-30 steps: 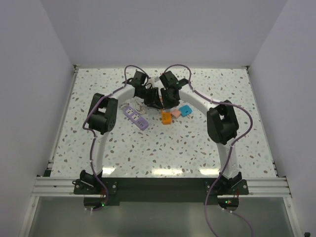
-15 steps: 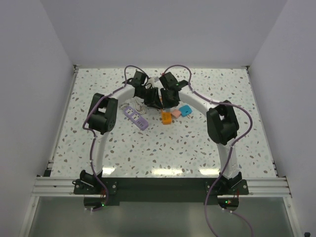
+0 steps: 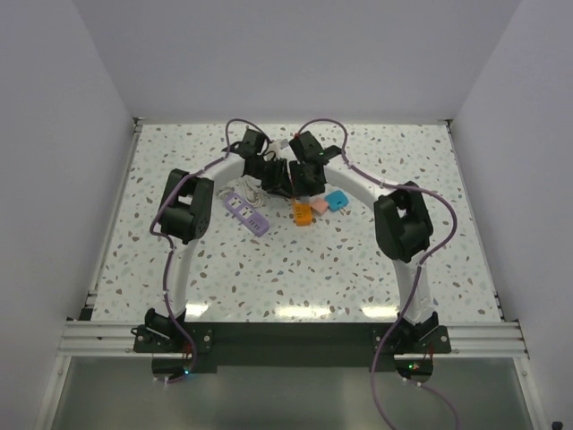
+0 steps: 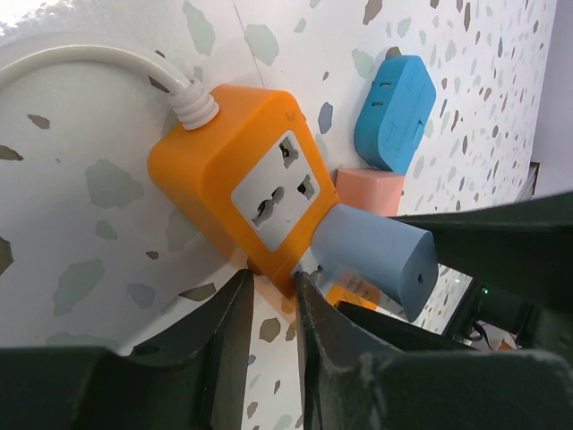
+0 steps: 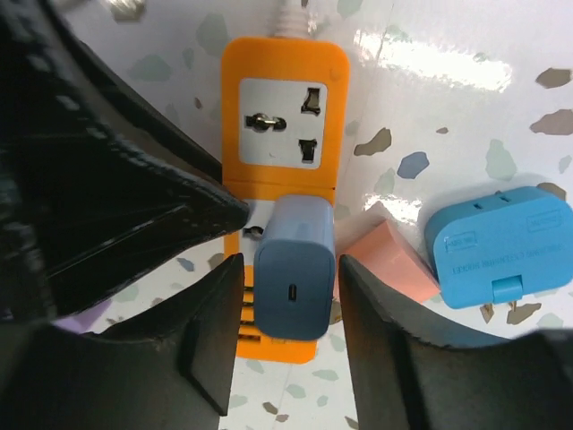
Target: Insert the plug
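Observation:
The orange power strip (image 5: 285, 55) (image 4: 192, 170) (image 3: 303, 212) lies flat on the speckled table. A blue-grey plug (image 5: 295, 269) (image 4: 376, 255) stands in its second socket; the first socket is bare. My right gripper (image 5: 291, 262) (image 3: 311, 182) is open around the plug, and a narrow gap shows between each finger and the plug's sides. My left gripper (image 4: 273, 279) (image 3: 283, 182) is shut on the strip's side edge, right beside the plug.
A blue adapter (image 5: 501, 242) (image 4: 394, 112) (image 3: 337, 200) and a pink block (image 5: 389, 260) (image 4: 372, 190) lie just right of the strip. A purple strip (image 3: 244, 210) lies to the left. The strip's white cable (image 4: 81, 63) runs off toward the back.
My right gripper's fingers have spread slightly off the plug's sides. Both arms hold their places over the strip.

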Available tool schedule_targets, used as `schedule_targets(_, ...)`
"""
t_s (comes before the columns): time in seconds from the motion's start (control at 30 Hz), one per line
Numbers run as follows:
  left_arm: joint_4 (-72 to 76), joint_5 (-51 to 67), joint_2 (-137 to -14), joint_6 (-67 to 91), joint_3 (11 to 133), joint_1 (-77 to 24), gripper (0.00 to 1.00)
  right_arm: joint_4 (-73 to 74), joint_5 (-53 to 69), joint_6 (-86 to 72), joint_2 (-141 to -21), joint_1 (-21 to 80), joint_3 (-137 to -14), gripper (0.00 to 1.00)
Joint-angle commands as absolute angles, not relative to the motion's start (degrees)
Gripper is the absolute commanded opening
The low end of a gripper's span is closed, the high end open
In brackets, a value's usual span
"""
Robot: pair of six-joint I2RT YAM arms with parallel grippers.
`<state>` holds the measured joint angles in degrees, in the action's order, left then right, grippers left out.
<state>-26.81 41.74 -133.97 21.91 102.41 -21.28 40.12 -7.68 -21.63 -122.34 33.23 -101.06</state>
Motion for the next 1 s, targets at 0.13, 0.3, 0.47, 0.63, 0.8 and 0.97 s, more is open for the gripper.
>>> schedule_targets(0.13, -27.60, 39.90, -133.68, 20.39, 103.01, -22.85, 0.28, 45.53, -4.49, -22.76, -124.46, 31.56, -103.27, 0.67)
schedule_targets(0.3, -28.21, 38.94, -133.77, 20.04, 103.27, -22.85, 0.28, 41.76, -2.38, -23.11, -119.11, 30.76, -105.38, 0.79)
schedule_targets(0.47, -28.30, 38.41, -133.33, 19.86, 103.27, -22.85, 0.28, 40.78, -1.41, -23.64, -114.00, 30.15, -105.30, 0.81)
schedule_targets(0.63, -28.65, 37.36, -132.54, 19.34, 103.71, -22.76, 0.28, 38.32, -1.14, -25.57, -107.07, 26.02, -99.41, 0.82)
schedule_targets(0.8, -30.06, 34.46, -130.35, 18.46, 105.29, -22.76, 0.36, 38.76, -3.07, -22.77, -105.91, 21.01, -95.72, 0.82)
schedule_targets(0.97, -30.59, 32.70, -126.57, 18.02, 105.47, -22.59, 0.60, 41.75, -6.32, -19.77, -108.19, 20.74, -95.45, 0.82)
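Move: The grey-blue plug stands between the right hand's open fingertips, its middle straight below them by about 1 cm. Under it the orange power strip is centred about 1 cm back and 4 cm down. The pink cube lies some 4 cm to this hand's right and 2 cm back, the blue adapter about 8 cm right and 1 cm back. The left hand is at the strip's left edge, with the strip's middle 3 cm right and 1 cm back, and the plug 4 cm right, level ahead. The right fingers spread wide and let go of the plug, the hand dipping a couple of centimetres around it before climbing clear to some 11 cm up, then swinging about 10 cm right and slightly forward, turning a little clockwise. The left fingertips, against the strip's left edge, press it right by half a centimetre and hold there, then ease back left and start opening. ##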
